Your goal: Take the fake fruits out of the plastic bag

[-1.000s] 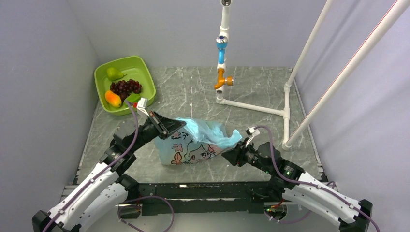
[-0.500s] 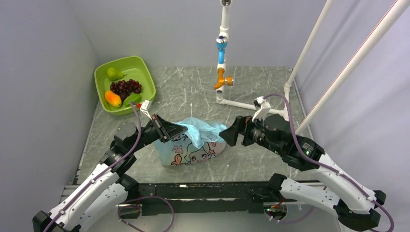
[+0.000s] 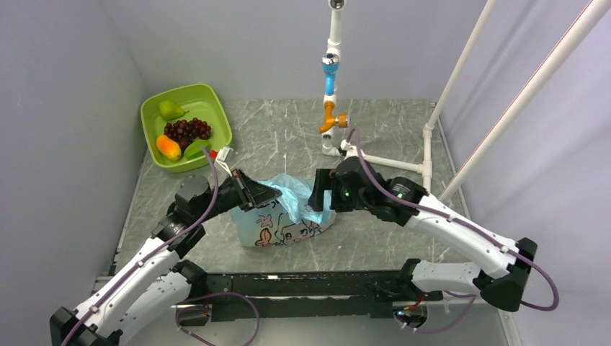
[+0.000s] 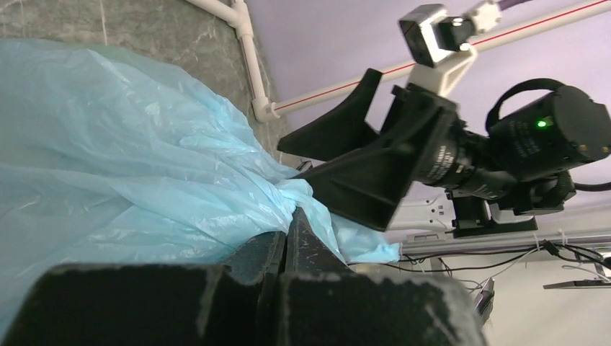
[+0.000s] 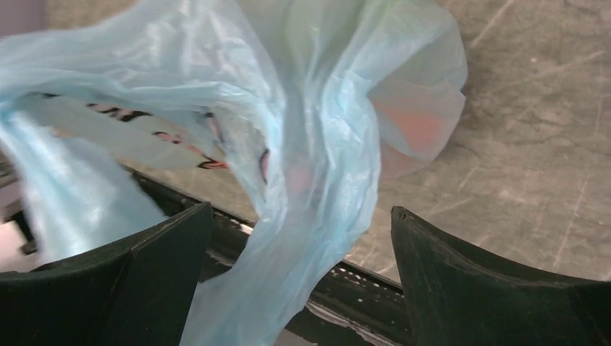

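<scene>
The light-blue plastic bag [image 3: 288, 220] with a cartoon face lies at the table's middle. My left gripper [image 3: 264, 193] is shut on its upper left edge; the left wrist view shows the film [image 4: 144, 144] pinched between the jaws [image 4: 292, 220]. My right gripper [image 3: 319, 200] is open at the bag's top right. In the right wrist view a strip of bag [image 5: 302, 216] hangs between the spread fingers [image 5: 461, 274]. A reddish-orange shape [image 5: 414, 126] shows through the plastic. An orange fruit [image 3: 168, 147] and a green one [image 3: 196, 149] lie in the tub.
The lime-green tub [image 3: 209, 97] stands at the back left with a pale pear [image 3: 170, 109] and purple grapes [image 3: 187, 130]. A white pipe frame [image 3: 375, 158] with blue and orange fittings [image 3: 331, 119] stands at the back right. Grey walls close the sides.
My right gripper has left the bag's right end, risen and swung left, and now straddles the bag's top, open. The bag's right end has slumped. My left gripper has kept its hold.
</scene>
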Robot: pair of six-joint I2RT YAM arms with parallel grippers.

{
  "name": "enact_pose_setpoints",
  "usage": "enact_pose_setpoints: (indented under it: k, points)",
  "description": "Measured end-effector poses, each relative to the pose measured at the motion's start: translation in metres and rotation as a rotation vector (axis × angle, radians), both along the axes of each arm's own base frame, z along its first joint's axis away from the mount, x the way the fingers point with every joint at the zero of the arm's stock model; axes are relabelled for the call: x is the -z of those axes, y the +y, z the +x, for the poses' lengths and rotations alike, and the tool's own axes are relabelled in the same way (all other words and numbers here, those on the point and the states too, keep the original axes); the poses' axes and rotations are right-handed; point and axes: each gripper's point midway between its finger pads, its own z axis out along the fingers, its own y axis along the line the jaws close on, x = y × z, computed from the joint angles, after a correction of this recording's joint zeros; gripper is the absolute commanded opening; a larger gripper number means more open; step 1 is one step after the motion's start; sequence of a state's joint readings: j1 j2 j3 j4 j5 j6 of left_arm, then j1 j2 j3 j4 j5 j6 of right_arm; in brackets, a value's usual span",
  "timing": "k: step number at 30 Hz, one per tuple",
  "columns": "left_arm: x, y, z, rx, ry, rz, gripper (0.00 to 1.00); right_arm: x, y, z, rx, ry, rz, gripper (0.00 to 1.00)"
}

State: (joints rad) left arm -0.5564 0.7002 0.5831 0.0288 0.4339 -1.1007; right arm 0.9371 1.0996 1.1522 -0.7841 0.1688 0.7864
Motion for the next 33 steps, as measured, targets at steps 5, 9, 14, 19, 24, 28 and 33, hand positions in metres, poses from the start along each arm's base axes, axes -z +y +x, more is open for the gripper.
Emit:
enact_pose_setpoints:
  k: [5,9,14,19,24,28,33]
  points:
    - [0.003,-0.003,-0.003,0.032,0.004,0.008,0.0,0.039,-0.012,0.005,0.047,0.022,-0.115,0.9]
    - [0.002,-0.004,-0.007,0.053,-0.011,0.01,0.0,0.064,-0.015,-0.007,0.012,0.053,-0.108,0.9]
    - [0.002,-0.006,-0.011,0.087,-0.025,0.011,0.0,0.092,0.006,-0.033,-0.097,0.167,-0.012,0.78]
    - [0.003,-0.01,-0.014,0.126,-0.024,0.007,0.0,0.1,0.017,-0.048,-0.157,0.23,0.05,0.27]
    - [0.008,-0.015,-0.024,0.22,-0.005,0.037,0.0,0.084,0.009,-0.036,-0.136,0.123,0.055,0.0]
    - [-0.015,-0.015,-0.025,0.279,-0.035,0.119,0.13,0.051,-0.013,-0.015,-0.062,-0.08,0.061,0.0]
    - [-0.081,-0.013,-0.007,0.274,-0.183,0.234,0.61,-0.001,-0.035,0.009,0.024,-0.328,0.102,0.0]
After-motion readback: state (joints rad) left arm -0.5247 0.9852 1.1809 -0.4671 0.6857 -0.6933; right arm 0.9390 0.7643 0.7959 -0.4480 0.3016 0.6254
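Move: Hanging from the closed left fingers, the loose flap of the plastic bag lies about 4 cm back, 2 cm left and 9 cm below the open right hand. The fruit-filled bag body sits some 9 cm left, 2 cm back and 16 cm down from that hand; the pipe elbow is roughly 17 cm ahead, 4 cm right and 20 cm below. From the left hand, the flap lies about 4 cm back, 7 cm right and 10 cm below. Dipping about 10 cm and drawing back 5 cm, the right hand shuts on the hanging bag flap, then carries the pinched film up and forward to about its starting height, ending slightly right. The left hand holds on while easing back some 3 cm and turning clockwise, then jumps up about 8 cm, its fingers parting. ##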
